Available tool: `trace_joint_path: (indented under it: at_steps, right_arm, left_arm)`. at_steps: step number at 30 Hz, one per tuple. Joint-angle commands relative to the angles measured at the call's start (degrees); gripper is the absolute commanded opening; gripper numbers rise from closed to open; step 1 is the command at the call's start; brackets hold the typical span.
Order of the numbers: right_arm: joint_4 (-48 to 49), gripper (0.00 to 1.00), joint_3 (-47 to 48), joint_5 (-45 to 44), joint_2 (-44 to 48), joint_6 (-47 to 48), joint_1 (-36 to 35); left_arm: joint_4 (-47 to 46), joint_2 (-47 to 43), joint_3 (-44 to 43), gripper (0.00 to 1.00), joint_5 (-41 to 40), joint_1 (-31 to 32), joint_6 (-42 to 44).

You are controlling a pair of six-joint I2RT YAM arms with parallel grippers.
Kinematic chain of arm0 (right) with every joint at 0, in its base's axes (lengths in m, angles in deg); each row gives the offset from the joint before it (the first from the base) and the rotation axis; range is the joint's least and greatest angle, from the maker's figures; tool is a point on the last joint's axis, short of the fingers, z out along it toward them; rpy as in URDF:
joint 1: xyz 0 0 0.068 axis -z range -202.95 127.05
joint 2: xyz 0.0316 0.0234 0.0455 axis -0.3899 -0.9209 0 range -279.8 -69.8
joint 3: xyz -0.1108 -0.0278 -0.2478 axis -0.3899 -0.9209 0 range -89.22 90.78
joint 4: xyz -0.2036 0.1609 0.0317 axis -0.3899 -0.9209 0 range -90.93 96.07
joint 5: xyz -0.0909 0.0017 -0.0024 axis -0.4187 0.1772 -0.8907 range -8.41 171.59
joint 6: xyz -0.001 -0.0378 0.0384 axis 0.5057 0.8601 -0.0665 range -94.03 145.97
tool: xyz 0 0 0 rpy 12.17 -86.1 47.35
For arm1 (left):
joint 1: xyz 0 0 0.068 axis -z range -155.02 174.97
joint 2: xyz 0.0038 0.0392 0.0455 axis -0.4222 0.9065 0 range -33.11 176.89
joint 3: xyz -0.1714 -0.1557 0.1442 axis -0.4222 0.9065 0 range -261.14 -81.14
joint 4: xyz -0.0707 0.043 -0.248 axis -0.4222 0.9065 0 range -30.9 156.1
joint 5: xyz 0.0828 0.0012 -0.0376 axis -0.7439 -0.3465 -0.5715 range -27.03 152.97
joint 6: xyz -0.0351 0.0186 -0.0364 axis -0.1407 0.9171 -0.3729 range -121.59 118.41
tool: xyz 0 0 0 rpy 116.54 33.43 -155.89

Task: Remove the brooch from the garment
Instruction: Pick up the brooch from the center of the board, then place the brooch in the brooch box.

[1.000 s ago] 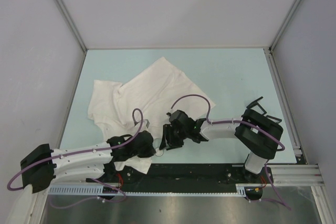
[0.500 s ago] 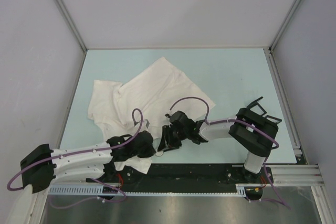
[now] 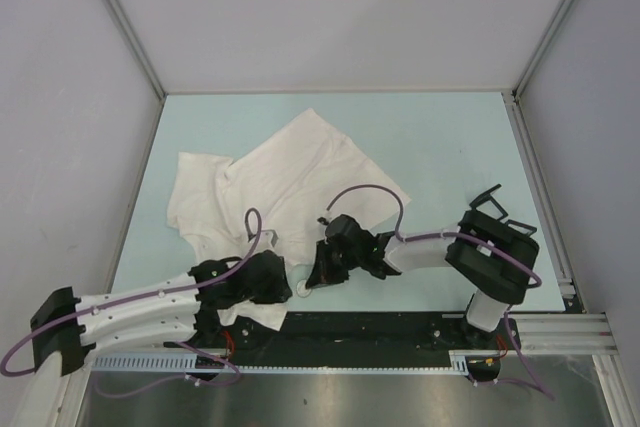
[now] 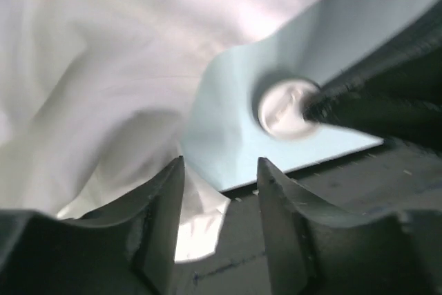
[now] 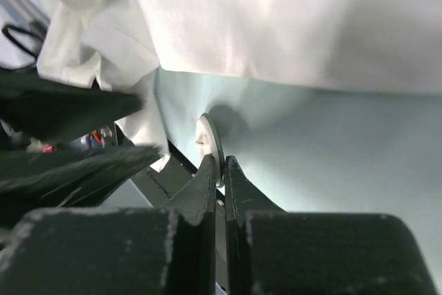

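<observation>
The white short-sleeved garment (image 3: 290, 172) lies crumpled on the light blue table, its hem at the near edge. The brooch (image 3: 303, 290), a small white disc, sits over bare table just right of the hem, apart from the cloth. My right gripper (image 3: 318, 275) is shut on the brooch's edge (image 5: 209, 144), with its fingertips (image 5: 221, 170) pinching the rim. The left wrist view shows the brooch (image 4: 284, 107) with the dark right fingers (image 4: 373, 94) on it. My left gripper (image 4: 221, 177) is open and empty over the garment's hem (image 4: 103, 67) at the table's front edge.
A black rail (image 3: 400, 325) runs along the table's near edge right below both grippers. Grey walls close in the table at the back and sides. Bare table surface (image 3: 450, 157) lies right of the shirt.
My left arm has swung back toward the lower left, and its gripper has shifted slightly along the hem. My right gripper holds nearly the same spot with the brooch.
</observation>
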Motion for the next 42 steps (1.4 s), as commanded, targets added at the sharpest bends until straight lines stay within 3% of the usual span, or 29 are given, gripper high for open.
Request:
trace_joint_path:
  at_steps: [1,4,11,16,22,27,36,42]
  right_arm:
    - [-15.49,0.0,-0.2,-13.71,10.03,4.24,1.68]
    - [-26.22,0.0,0.06,-22.67,16.0,6.35,2.91]
    - [-58.36,0.0,9.63,-46.78,25.43,11.36,11.69]
    - [-69.74,0.0,17.1,-59.44,23.95,17.67,21.62]
    - [-76.68,0.0,22.12,-70.34,13.85,21.39,30.68]
    - [-72.49,0.0,20.19,-71.68,11.54,23.31,37.88]
    - [-62.2,0.0,19.66,-56.4,15.41,27.8,53.53]
    - [-59.04,0.0,19.4,-52.34,15.59,29.38,62.92]
  left_arm:
    - [7.39,-6.83,-11.37,0.56,-1.59,0.02,6.41]
    - [6.07,-7.8,-19.02,0.65,-2.48,-0.16,12.99]
    - [2.04,-3.33,-31.33,0.7,0.68,-0.95,24.27]
    - [-2.1,-1.22,-33.71,0.71,6.57,-3.67,29.37]
    - [-3.07,-0.24,-35.91,0.72,12.63,-7.09,32.54]
    - [-2.81,-1.73,-34.95,0.73,14.66,-8.94,33.68]
    - [-8.43,-3.41,-29.32,0.73,20.99,-11.93,31.83]
    - [-8.61,-4.46,-28.18,0.73,24.58,-14.48,32.98]
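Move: My right fingers already pinch the brooch. The empty black box lies roughly 41 cm to their right, 18 cm ahead and some 4 cm lower; the filled box, with the pink piece, stands about 5 cm farther right and 7 cm nearer than it. The garment's middle is around 20 cm ahead of my right hand and 6 cm left. From my left hand the brooch is about 4 cm right, 2 cm ahead, level with it. With the brooch still pinched, I sweep my right hand fast some 46 cm to the right and about 17 cm forward, rising roughly 8 cm, towards the open boxes, swinging the wrist from pointing down-left to down-right. My left hand, already off the brooch, rises steeply, drifts a little right and forward, and opens wider. ##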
